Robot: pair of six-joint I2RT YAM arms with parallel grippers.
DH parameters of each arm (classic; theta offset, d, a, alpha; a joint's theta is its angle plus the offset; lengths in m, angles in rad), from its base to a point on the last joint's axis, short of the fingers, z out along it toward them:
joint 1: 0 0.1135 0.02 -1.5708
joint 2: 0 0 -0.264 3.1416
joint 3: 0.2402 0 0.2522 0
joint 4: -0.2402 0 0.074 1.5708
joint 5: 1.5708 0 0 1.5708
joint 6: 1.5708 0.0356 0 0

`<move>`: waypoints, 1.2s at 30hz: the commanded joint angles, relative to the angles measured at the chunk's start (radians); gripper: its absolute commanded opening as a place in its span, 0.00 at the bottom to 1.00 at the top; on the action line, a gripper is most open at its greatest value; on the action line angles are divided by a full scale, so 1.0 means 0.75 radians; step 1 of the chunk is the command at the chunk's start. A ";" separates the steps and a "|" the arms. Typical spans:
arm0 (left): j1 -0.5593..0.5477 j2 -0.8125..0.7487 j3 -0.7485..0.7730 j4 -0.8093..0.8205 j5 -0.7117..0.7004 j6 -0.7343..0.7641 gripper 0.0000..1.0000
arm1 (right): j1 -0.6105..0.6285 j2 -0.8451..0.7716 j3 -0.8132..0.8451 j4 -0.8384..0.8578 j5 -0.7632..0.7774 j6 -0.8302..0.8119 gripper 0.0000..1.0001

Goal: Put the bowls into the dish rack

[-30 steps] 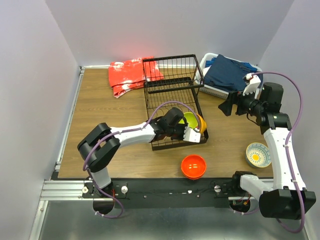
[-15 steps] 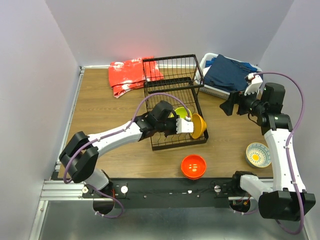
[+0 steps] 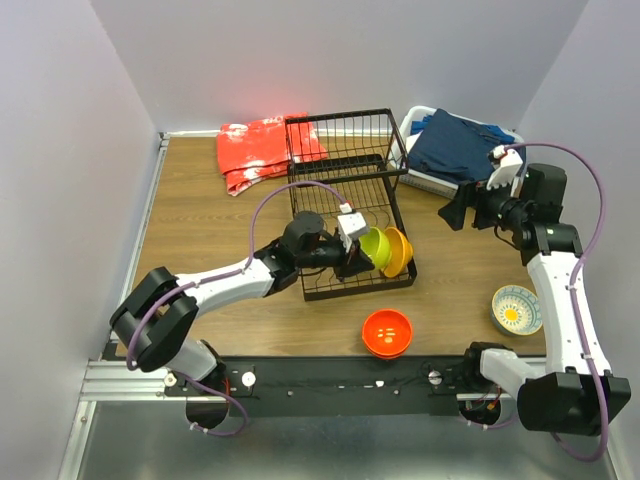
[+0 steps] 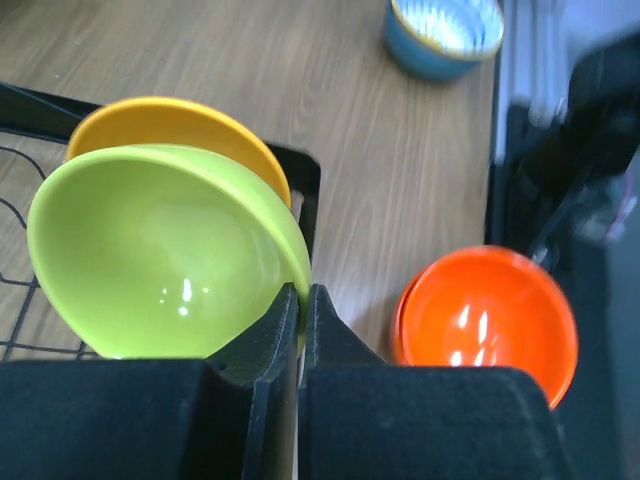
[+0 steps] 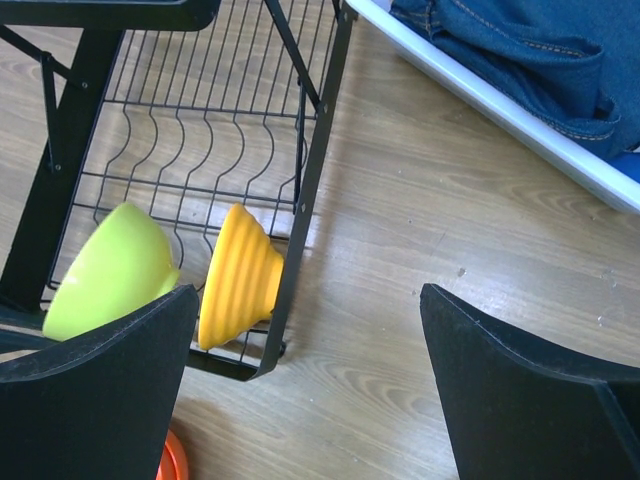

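Note:
The lime green bowl (image 3: 374,246) (image 4: 160,250) stands tilted on its edge in the front right corner of the black wire dish rack (image 3: 340,180), against the yellow-orange bowl (image 3: 399,252) (image 4: 190,122). My left gripper (image 3: 360,250) (image 4: 301,297) is shut on the green bowl's rim. The red-orange bowl (image 3: 387,332) (image 4: 488,322) sits on the table in front of the rack. The white and blue bowl (image 3: 516,309) (image 4: 445,35) sits at the right. My right gripper (image 3: 457,215) (image 5: 310,380) hangs open and empty above the table, right of the rack.
A white plastic basket (image 3: 413,122) (image 5: 500,105) holding blue denim stands at the back right, next to the rack. A red-orange cloth (image 3: 258,152) lies at the back left. The rack's raised wire tier (image 3: 345,135) sits at its far end.
My left gripper has swung back and turned, standing the green bowl on edge beside the yellow-orange bowl. The right arm has not moved.

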 commanded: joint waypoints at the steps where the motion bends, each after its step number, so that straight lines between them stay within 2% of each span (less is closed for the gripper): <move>1: 0.016 0.007 -0.033 0.504 -0.204 -0.585 0.00 | -0.011 0.027 0.028 -0.024 0.008 -0.005 1.00; 3: 0.021 0.019 -0.041 0.563 -0.257 -0.755 0.00 | -0.011 0.043 0.034 -0.028 0.010 -0.007 1.00; 9: 0.045 0.058 -0.041 0.592 -0.380 -0.978 0.00 | -0.011 0.088 0.052 -0.008 0.010 -0.009 1.00; 17: 0.057 0.083 -0.164 0.662 -0.437 -1.071 0.00 | -0.013 0.145 0.103 -0.020 0.012 -0.011 1.00; 24: 0.053 0.171 -0.176 0.754 -0.429 -1.087 0.00 | -0.013 0.190 0.108 0.001 0.010 -0.009 1.00; 36: 0.049 0.328 -0.158 0.968 -0.303 -1.208 0.00 | -0.013 0.184 0.083 -0.024 0.029 -0.034 1.00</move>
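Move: The green bowl is pinched by its rim in the left hand; its rack slot lies about 3 cm ahead, 2 cm to the right and 7 cm below that hand. The yellow bowl already stands in the rack, about 6 cm right of the hand, 3 cm ahead and 6 cm lower. The red bowls sit 14 cm back, 4 cm right and 12 cm below. From the right hand, the slot is roughly 16 cm left, 7 cm back and 16 cm below. The green bowl, still pinched by its rim, is lifted and carried forward about 5 cm by the left hand, then lowered towards its slot beside the yellow bowl, ending a little under its starting height. The wrist rolls some 35 degrees as the fingers swing forward and level out. The open right hand drifts slightly forward and down. ##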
